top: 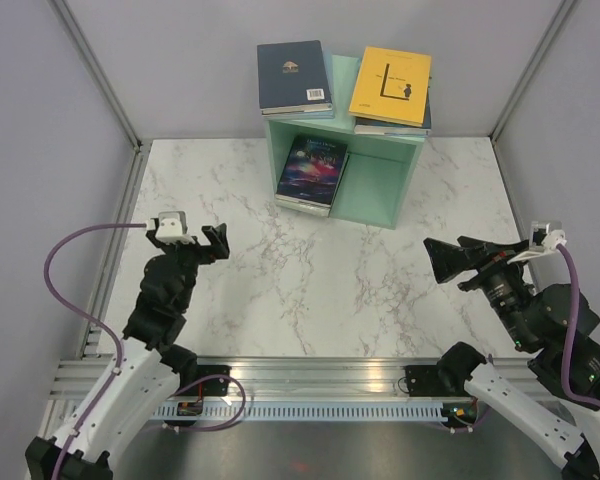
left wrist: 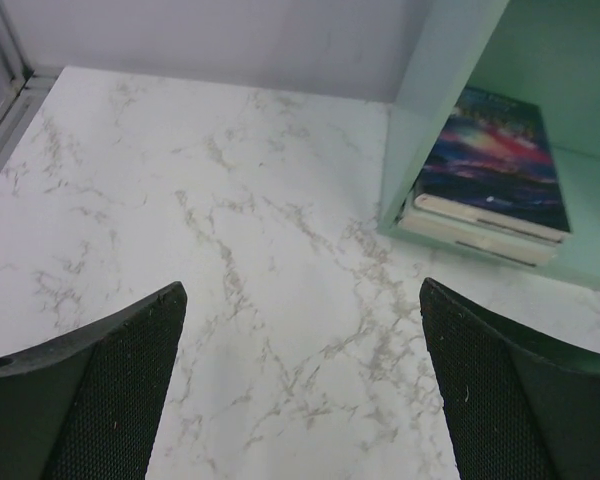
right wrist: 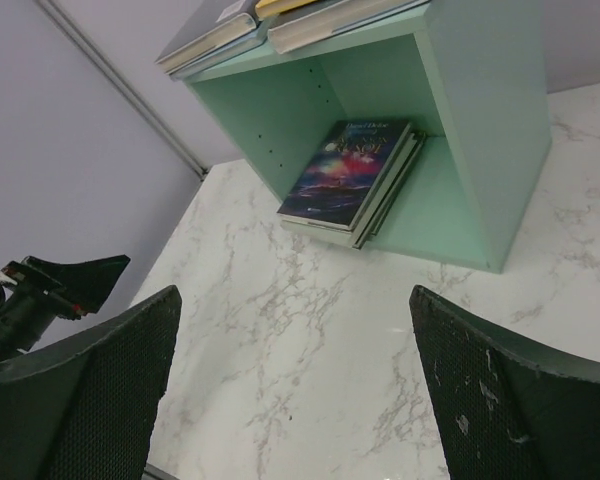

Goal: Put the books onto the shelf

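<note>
The mint-green shelf [top: 380,190] stands at the back of the marble table, its open front facing the arms. Inside it lies a small stack of books topped by a dark galaxy cover [top: 313,170] [left wrist: 495,165] [right wrist: 348,172], its near end jutting past the shelf floor. On the shelf's top rest a navy book [top: 293,76] on the left and a yellow book [top: 391,86] on the right, each over other books. My left gripper [top: 220,241] [left wrist: 300,385] hangs open and empty at the left. At the right, my right gripper [top: 442,260] [right wrist: 295,385] is open and empty too.
Grey walls with metal corner posts [top: 95,75] close in the table on three sides. A metal rail [top: 310,375] runs along the near edge by the arm bases. The left gripper [right wrist: 70,280] shows at the left of the right wrist view.
</note>
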`<state>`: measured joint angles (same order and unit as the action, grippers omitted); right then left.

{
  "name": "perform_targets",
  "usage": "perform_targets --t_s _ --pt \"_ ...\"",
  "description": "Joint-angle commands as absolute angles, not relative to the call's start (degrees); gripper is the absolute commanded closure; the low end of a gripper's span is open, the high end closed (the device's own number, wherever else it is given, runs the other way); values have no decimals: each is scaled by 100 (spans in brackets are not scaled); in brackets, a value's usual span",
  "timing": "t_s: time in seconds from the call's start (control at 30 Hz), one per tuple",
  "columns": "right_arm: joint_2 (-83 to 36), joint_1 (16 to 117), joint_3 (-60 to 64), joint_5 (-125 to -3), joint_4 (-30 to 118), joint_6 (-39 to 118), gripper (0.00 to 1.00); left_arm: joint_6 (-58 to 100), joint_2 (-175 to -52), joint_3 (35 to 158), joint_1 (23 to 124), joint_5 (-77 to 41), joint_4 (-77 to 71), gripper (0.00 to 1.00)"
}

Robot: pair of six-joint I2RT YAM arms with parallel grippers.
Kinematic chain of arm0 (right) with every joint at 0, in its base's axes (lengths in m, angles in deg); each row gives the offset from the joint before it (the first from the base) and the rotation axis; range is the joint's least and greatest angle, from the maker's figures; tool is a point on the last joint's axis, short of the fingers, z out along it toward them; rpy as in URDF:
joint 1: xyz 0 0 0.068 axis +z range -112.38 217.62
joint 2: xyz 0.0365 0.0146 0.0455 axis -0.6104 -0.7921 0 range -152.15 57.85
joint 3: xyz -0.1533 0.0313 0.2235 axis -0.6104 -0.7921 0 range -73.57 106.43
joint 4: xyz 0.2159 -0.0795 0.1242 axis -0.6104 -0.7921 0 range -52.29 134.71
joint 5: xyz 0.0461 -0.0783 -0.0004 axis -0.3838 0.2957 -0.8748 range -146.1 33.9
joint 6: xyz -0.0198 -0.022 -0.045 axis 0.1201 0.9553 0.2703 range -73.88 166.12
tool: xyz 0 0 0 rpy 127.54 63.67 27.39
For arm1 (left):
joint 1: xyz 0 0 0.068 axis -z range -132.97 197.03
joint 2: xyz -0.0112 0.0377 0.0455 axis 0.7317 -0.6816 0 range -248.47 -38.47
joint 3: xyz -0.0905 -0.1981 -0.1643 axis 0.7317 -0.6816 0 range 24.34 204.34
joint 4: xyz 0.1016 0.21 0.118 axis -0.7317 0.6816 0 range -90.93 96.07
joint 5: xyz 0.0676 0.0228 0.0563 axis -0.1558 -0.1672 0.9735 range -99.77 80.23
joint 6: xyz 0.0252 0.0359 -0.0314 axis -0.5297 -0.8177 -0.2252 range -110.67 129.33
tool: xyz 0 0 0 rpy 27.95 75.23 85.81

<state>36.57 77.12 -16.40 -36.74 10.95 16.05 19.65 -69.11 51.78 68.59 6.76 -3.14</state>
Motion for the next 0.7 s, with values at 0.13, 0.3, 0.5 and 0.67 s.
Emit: perform_targets --t_s 0.13,0.3,0.5,0.67 --pt "3807 7708 -1986 -3519 1351 2336 2 1494 -7792 3568 6270 1135 -3325 0" --pt "4027 7708 -2180 -3281 1403 2317 2 1407 -9117 3094 5767 1098 -4869 0" --pt "4036 7708 -2531 -3184 1359 2450 2 1064 -10482 3293 5222 -81 -5832 0" --pt "3712 7717 -2813 -2965 1499 2353 2 1021 -11562 3234 5028 -713 -7016 0"
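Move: Both hands are empty and wide open, clear of everything. The stack of books in the shelf, topped by the dark purple book, lies about 25 cm ahead of the left hand, 21 cm to its right and some 19 cm below. From the right hand that stack is roughly 36 cm ahead, 25 cm to the left and 31 cm lower; the shelf's empty right half lies about 33 cm ahead, 8 cm left and 36 cm down. Downward, quickly, the left hand sinks about 17 cm over bare table left of the shelf, drifting left and forward and tipping its fingers down some 10 degrees, then eases out level and forward. The right hand settles more slowly, about 6 cm down and slightly forward, rolling its left side down. Both grippers stay wide open and touch nothing. ##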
